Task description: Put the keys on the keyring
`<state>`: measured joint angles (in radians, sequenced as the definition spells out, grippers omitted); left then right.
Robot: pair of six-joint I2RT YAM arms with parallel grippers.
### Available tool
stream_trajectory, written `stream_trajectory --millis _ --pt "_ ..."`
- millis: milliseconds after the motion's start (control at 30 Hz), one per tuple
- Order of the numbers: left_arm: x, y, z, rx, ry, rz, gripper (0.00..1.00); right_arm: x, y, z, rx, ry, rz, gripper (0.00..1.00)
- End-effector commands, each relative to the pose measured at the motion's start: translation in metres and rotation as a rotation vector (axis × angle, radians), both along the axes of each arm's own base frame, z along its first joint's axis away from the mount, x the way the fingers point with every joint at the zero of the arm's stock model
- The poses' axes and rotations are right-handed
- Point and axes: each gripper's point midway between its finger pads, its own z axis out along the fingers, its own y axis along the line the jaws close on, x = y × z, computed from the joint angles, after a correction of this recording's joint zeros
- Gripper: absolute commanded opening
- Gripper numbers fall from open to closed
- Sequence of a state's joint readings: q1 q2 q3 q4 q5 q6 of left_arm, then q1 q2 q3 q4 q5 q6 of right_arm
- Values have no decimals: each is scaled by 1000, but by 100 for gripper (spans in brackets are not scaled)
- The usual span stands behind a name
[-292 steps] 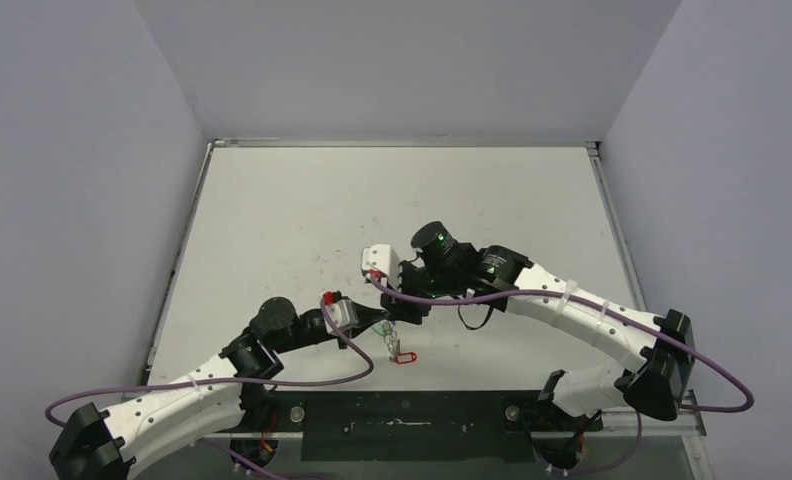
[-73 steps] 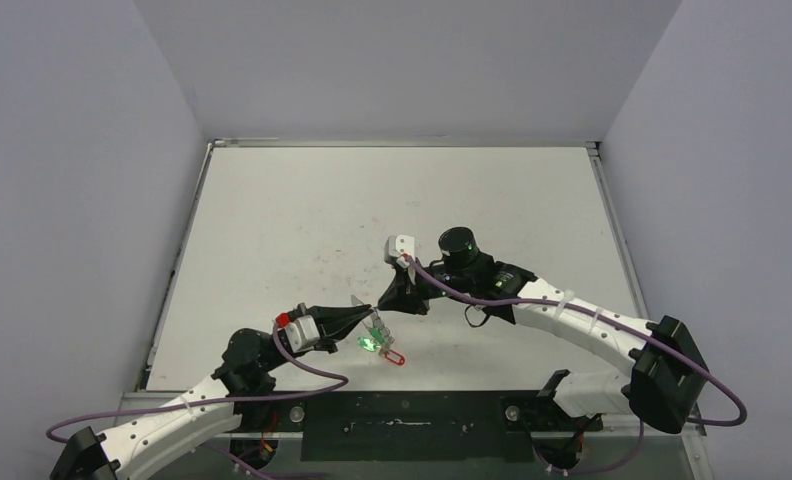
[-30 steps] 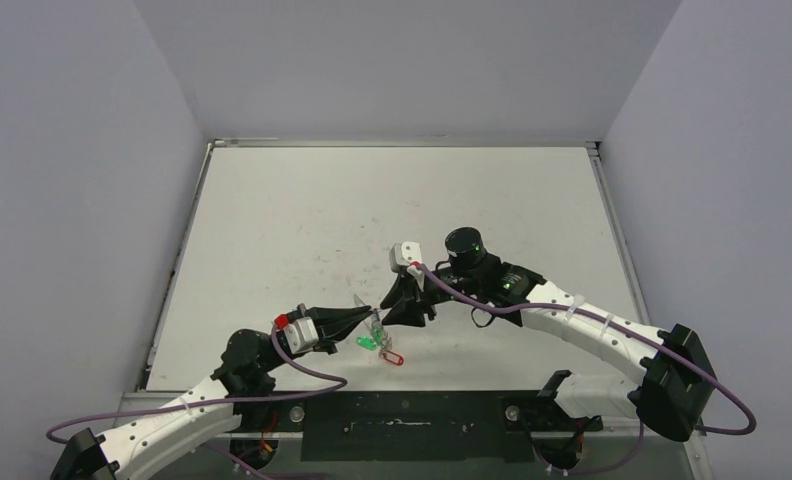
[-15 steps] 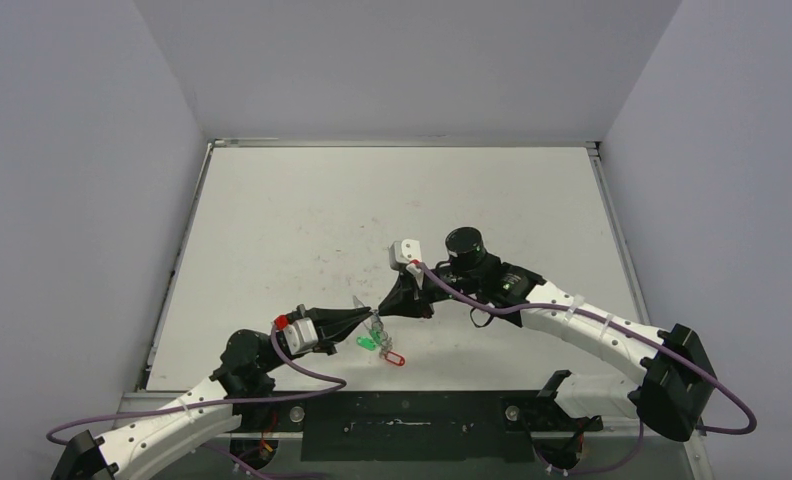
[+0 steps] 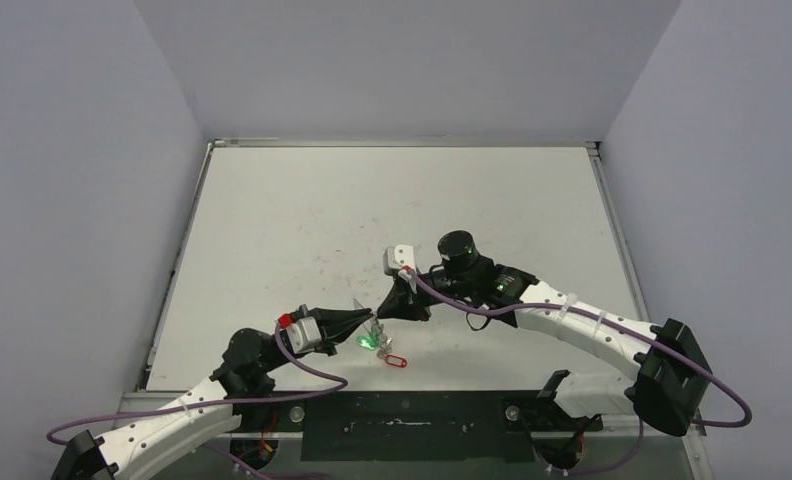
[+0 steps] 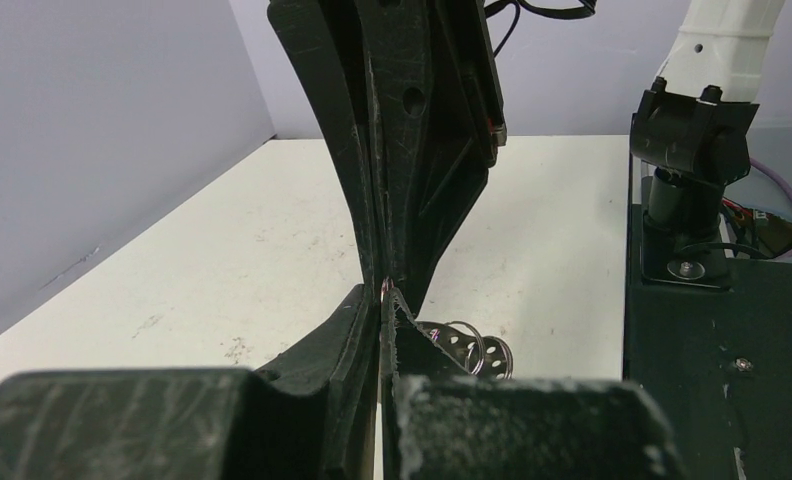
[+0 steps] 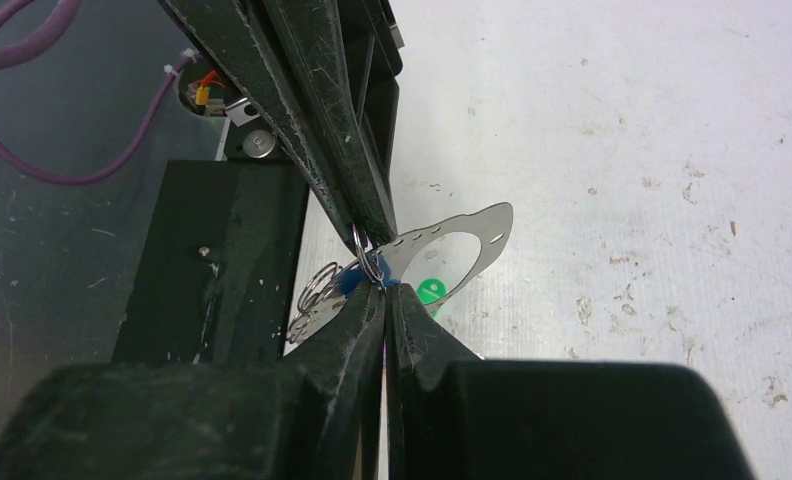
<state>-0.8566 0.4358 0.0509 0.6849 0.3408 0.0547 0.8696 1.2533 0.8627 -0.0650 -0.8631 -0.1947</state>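
Observation:
The keyring (image 7: 457, 240), a silver perforated hoop with wire loops (image 6: 469, 350), hangs well above the table between both arms. My left gripper (image 6: 384, 293) is shut on its rim; in the top view it (image 5: 373, 319) reaches in from the left. My right gripper (image 7: 383, 285) is shut on a small wire loop (image 7: 365, 256) at the rim, with a blue tag (image 7: 350, 284) beside its tips. It meets the left one tip to tip (image 5: 385, 309). A green tag (image 5: 365, 342) and a red tag (image 5: 396, 361) dangle below the hoop. The keys' metal blades are too small to make out.
The black base plate (image 5: 402, 410) runs along the near table edge, just below the dangling tags. Purple cables (image 5: 312, 380) loop off both arms. Grey walls close in the white table (image 5: 372, 200) on three sides.
The right gripper has closed on the wire loop at the rim and shifted slightly left. The left gripper keeps its hold on the keyring, and the tags hang about where they were.

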Motion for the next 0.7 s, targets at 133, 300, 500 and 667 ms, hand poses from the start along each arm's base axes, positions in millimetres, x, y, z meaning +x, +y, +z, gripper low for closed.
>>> stream_trajectory --millis 133,300,500,667 --pt "-6 4 39 -104 -74 -7 0 14 9 2 8 -58 -73 4" --pt "-6 6 38 -102 -72 -2 0 21 5 16 50 -113 -124 23" --pt "-6 6 37 -102 -67 -3 0 22 0 34 113 -154 -160 37" --pt "-6 6 37 -101 -67 -3 0 13 1 44 147 -149 -117 38"
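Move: The split ring with the blue key tag is pinched at the left fingertips, and the shut right fingers grip it too. It is about 1 cm to the right hand's left, level with it, and about 1 cm to the left hand's right and 1 cm below. From the right hand the hanging metal plate is centred about 5 cm down and 1 cm left, the green tag about 9 cm down and 2 cm left, and the red tag some 13 cm down, 3 cm right and 1 cm back. The right hand first eases barely half a centimetre left and down with its fingers still shut by the blue-tagged ring, then opens them to over a third of their range and lets go while shifting about 1.5 cm forward. It then lifts about 1.5 cm from its lowest point, fingertips swinging some 10 degrees clockwise, while the left hand keeps its pinch on the ring and rises about half a centimetre. ##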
